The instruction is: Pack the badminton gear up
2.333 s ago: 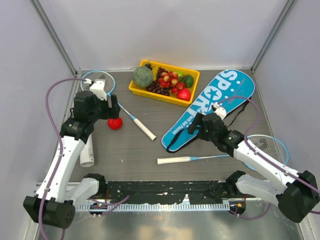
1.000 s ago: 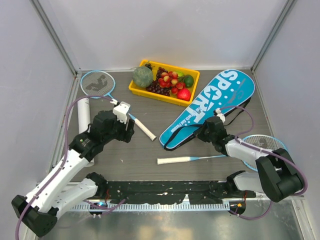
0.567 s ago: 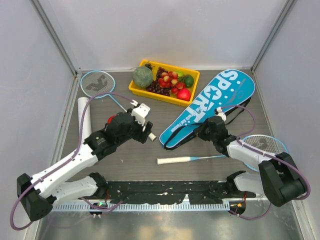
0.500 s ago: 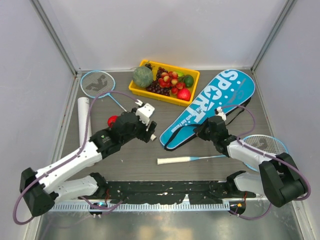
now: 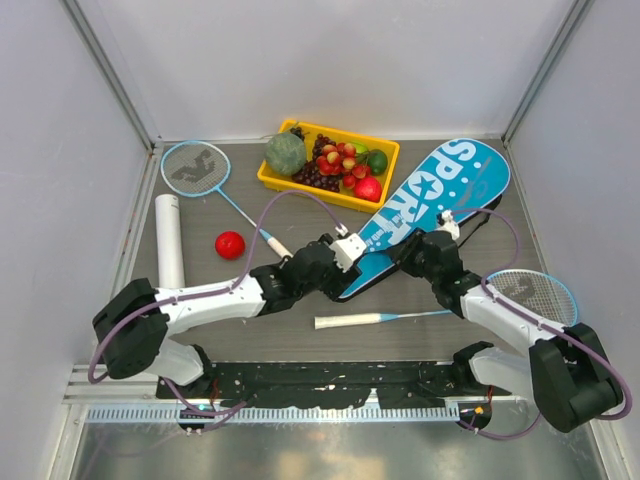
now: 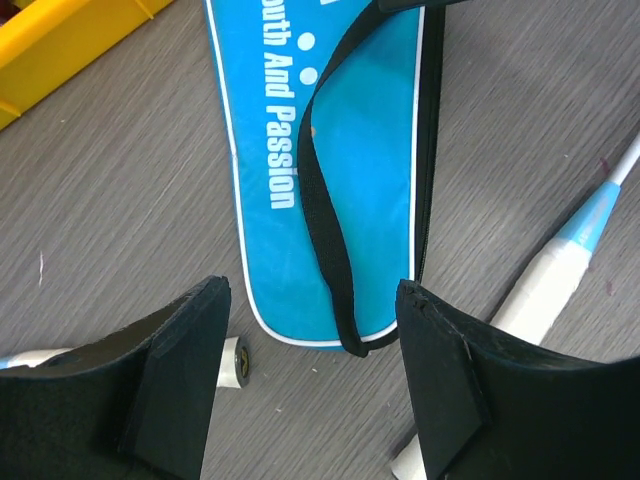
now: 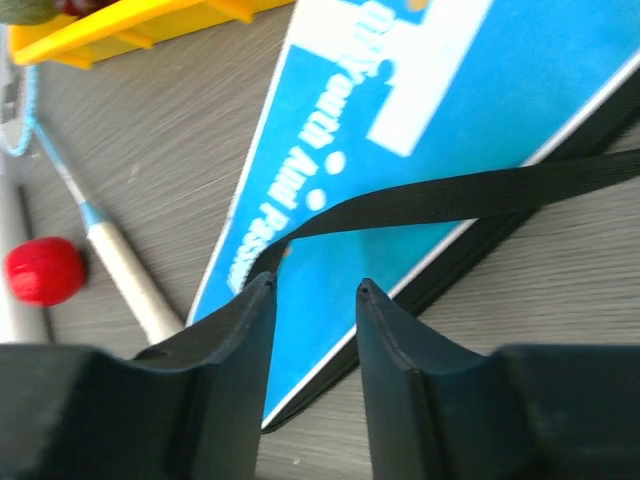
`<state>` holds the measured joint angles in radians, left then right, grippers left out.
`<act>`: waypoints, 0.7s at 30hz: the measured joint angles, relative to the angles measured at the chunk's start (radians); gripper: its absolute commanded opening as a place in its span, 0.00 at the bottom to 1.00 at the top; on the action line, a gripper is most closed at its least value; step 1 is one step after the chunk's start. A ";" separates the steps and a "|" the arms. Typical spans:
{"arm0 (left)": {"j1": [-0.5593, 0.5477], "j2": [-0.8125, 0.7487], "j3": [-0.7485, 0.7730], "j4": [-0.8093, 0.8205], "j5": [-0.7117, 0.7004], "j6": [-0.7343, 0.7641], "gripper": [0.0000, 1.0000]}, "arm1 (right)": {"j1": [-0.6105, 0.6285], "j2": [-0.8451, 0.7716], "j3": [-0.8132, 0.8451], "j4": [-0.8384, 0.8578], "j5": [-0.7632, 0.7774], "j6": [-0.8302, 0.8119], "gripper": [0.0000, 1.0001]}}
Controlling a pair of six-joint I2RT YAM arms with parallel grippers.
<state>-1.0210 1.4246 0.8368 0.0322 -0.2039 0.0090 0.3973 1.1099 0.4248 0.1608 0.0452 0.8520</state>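
The blue "SPORT" bag (image 5: 440,190) lies slantwise right of centre, its black strap (image 6: 335,250) looped over its narrow end. My left gripper (image 5: 350,252) hovers open over that narrow end (image 6: 300,200), touching nothing. My right gripper (image 5: 407,250) hangs just above the bag's side edge (image 7: 420,100), jaws a little apart and empty, with the strap (image 7: 450,195) beyond the fingertips. One racket (image 5: 195,166) lies at the back left, its handle (image 7: 125,265) pointing toward the centre. The other racket (image 5: 535,296) lies right, its white handle (image 5: 345,321) near the front. A white tube (image 5: 168,240) lies at the left.
A yellow tray (image 5: 268,178) of fruit stands at the back centre, just left of the bag. A small red ball (image 5: 230,244) sits between the tube and the first racket's handle. Grey walls close in the table on three sides.
My left arm has swung right, from beside the first racket's handle to the bag's narrow end. The right gripper's jaws have partly closed and it has shifted slightly toward the back.
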 measured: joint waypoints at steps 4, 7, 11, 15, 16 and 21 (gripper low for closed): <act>-0.006 0.002 -0.009 0.040 -0.031 0.000 0.71 | -0.039 0.002 0.011 -0.060 0.064 -0.024 0.48; -0.006 -0.035 -0.037 0.053 -0.066 0.011 0.71 | -0.077 0.003 0.028 -0.087 0.113 -0.045 0.53; -0.006 -0.096 -0.052 0.051 -0.101 0.035 0.71 | -0.153 0.048 0.073 -0.090 0.142 -0.071 0.60; -0.006 -0.154 -0.053 0.036 -0.128 0.050 0.72 | -0.240 0.127 0.101 -0.087 0.134 -0.091 0.61; -0.006 -0.171 -0.057 0.034 -0.134 0.052 0.72 | -0.256 0.148 0.106 -0.086 0.130 -0.095 0.61; -0.006 -0.242 -0.092 0.025 -0.157 0.054 0.73 | -0.316 0.252 0.126 -0.071 0.083 -0.112 0.60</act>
<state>-1.0267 1.1828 0.7444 0.0574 -0.3607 0.0628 0.0811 1.3617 0.5510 0.0902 0.1284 0.7399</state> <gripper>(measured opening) 0.724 0.608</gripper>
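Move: For the right hand, the black strap where it leaves the bag's right side is about 12 cm to its right, 5 cm ahead and 6 cm below. The blue bag's narrow end lies some 16 cm to the hand's left, 6 cm back and 7 cm below; the lower racket's handle is about 14 cm left, 14 cm back and 8 cm below. From the left hand, that strap spot is roughly 25 cm right, 7 cm ahead and 9 cm lower. The right hand, its fingers already part open and clear of the strap, sweeps about 12 cm right and some 5 cm forward along the bag's right side, opening wider and turning clockwise by nearly 20 degrees, then sinks about 5 cm in the later part with its fingers tipping down over the strap by the bag's edge; contact there can't be seen. Meanwhile the left hand, empty and open, backs off from the bag's narrow end, rising about 6 cm and drifting 4 cm left while its fingers tilt up slightly. ##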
